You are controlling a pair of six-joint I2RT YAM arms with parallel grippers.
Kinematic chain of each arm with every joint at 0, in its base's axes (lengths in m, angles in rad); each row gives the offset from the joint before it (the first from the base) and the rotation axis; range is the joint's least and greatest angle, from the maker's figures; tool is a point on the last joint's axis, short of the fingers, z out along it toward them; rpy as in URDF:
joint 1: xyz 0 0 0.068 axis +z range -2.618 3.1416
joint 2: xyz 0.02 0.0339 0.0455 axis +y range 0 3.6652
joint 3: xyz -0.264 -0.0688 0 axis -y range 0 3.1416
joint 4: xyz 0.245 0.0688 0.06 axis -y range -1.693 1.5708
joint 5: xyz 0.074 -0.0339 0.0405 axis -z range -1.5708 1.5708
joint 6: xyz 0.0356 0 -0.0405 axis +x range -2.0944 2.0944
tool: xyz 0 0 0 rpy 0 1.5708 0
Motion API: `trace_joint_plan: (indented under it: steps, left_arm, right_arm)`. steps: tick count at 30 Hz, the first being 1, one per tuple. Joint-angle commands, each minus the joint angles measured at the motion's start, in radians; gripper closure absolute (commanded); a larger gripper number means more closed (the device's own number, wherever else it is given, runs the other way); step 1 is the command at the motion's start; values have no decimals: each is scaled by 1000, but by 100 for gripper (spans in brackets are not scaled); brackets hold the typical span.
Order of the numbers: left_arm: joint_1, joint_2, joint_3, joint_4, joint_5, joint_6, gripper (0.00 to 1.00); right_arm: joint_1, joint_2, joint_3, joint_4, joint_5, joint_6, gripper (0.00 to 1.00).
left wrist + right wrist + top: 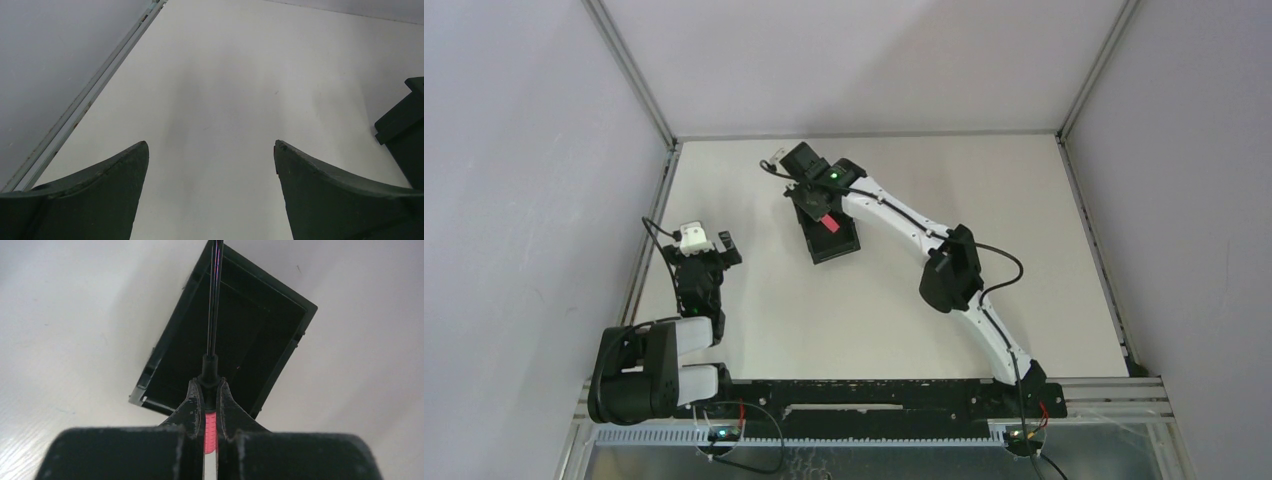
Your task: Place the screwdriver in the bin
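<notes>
My right gripper [207,382] is shut on the screwdriver [210,427], its red-pink handle clamped between the fingers and its thin black shaft [214,300] pointing forward over the bin. The black open-top bin [280,325] lies directly below the gripper, dark inside. From above, the right gripper [817,207] hangs over the far end of the bin [840,243], with the pink handle [828,222] showing above the bin's opening. My left gripper [211,146] is open over bare table at the left, nothing between its fingers; in the top view the left gripper [709,240] sits far from the bin.
A metal rail [652,235] runs along the table's left edge, close to the left arm. A dark block [405,125] shows at the right edge of the left wrist view. Grey walls close the table on three sides.
</notes>
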State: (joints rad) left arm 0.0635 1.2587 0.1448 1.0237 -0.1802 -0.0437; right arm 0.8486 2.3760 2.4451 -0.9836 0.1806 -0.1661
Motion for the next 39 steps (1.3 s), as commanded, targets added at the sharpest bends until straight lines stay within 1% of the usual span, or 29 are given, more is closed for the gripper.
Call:
trace_joint_plan:
  steps: [1,4,5,6,7,8,9,10,12,14,18,22,23,24,25,26,27,30,33,35,39]
  left_arm:
    - [-5,0,48,35,-2,18,0]
    - [-5,0,47,35,-3,18,0]
    - [-5,-1,47,35,-3,18,0]
    - [-5,0,48,35,-3,18,0]
    - [-5,0,48,35,-4,18,0]
    - [-5,0,47,35,-3,18,0]
    - [-5,0,47,35,-3,18,0]
    - [-5,1,48,35,-4,18,0]
    - [-5,1,47,35,-4,18,0]
    - [-5,1,47,35,-2,18,0]
    - [-5,0,48,35,-3,18,0]
    - [-5,0,48,35,-2,18,0]
    - [-5,0,48,35,-2,18,0]
    - [-5,0,47,35,-4,18,0]
    - [-5,-1,47,35,-4,18,0]
    - [-5,1,48,35,-3,18,0]
    - [-5,-1,47,35,-4,18,0]
    - [-5,1,47,35,-3,18,0]
    - [-4,0,47,35,-3,18,0]
    - [-5,0,47,34,-4,18,0]
    - [-5,0,48,35,-3,18,0]
  right_arm:
    - [-11,14,-35,76,39,-49,100]
    - [-11,24,-76,90,44,-43,100]
    - [-10,31,-81,96,47,-42,98]
    - [-10,39,-78,94,47,-41,86]
    - [-10,48,-64,89,46,-39,72]
    - [-10,56,-53,83,45,-38,60]
    - [-10,58,-46,81,48,-38,51]
    - [-10,56,-43,84,62,-37,46]
    - [-10,43,-41,89,77,-31,44]
    - [-10,15,-41,89,81,-19,44]
    - [-8,-98,-57,106,61,22,45]
    - [-5,-242,-151,163,40,46,44]
    - [-6,-280,-178,175,42,50,43]
    - [-6,-317,-203,186,45,53,37]
    - [-8,-353,-232,194,48,55,27]
    - [-10,-393,-263,200,54,57,8]
    - [-12,-429,-297,207,60,60,1]
    - [-36,-582,-462,252,80,75,0]
    - [-82,-756,-665,327,47,110,0]
    - [-125,-877,-798,382,-12,155,0]
    - [-252,-1135,-1077,494,-133,275,0]
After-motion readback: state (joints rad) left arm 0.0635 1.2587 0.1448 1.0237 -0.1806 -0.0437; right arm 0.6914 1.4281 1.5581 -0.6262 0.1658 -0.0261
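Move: The bin I am taking the screwdriver to is almost under my right hand: its middle lies about 3 cm farther out, level sideways, and some 12 cm below my fingers, which already hold the screwdriver by the front of its handle. From my idle left hand the bin is about 8 cm ahead, 25 cm to the right and 8 cm down. I lower the held screwdriver about 5 cm into the bin with my right hand, parting my fingers roughly halfway near the bottom to let go of it. After a brief pause there I rise fast, some 20 cm, swinging right and a little back away from the bin, opening fully and tilting my fingertips upward. ##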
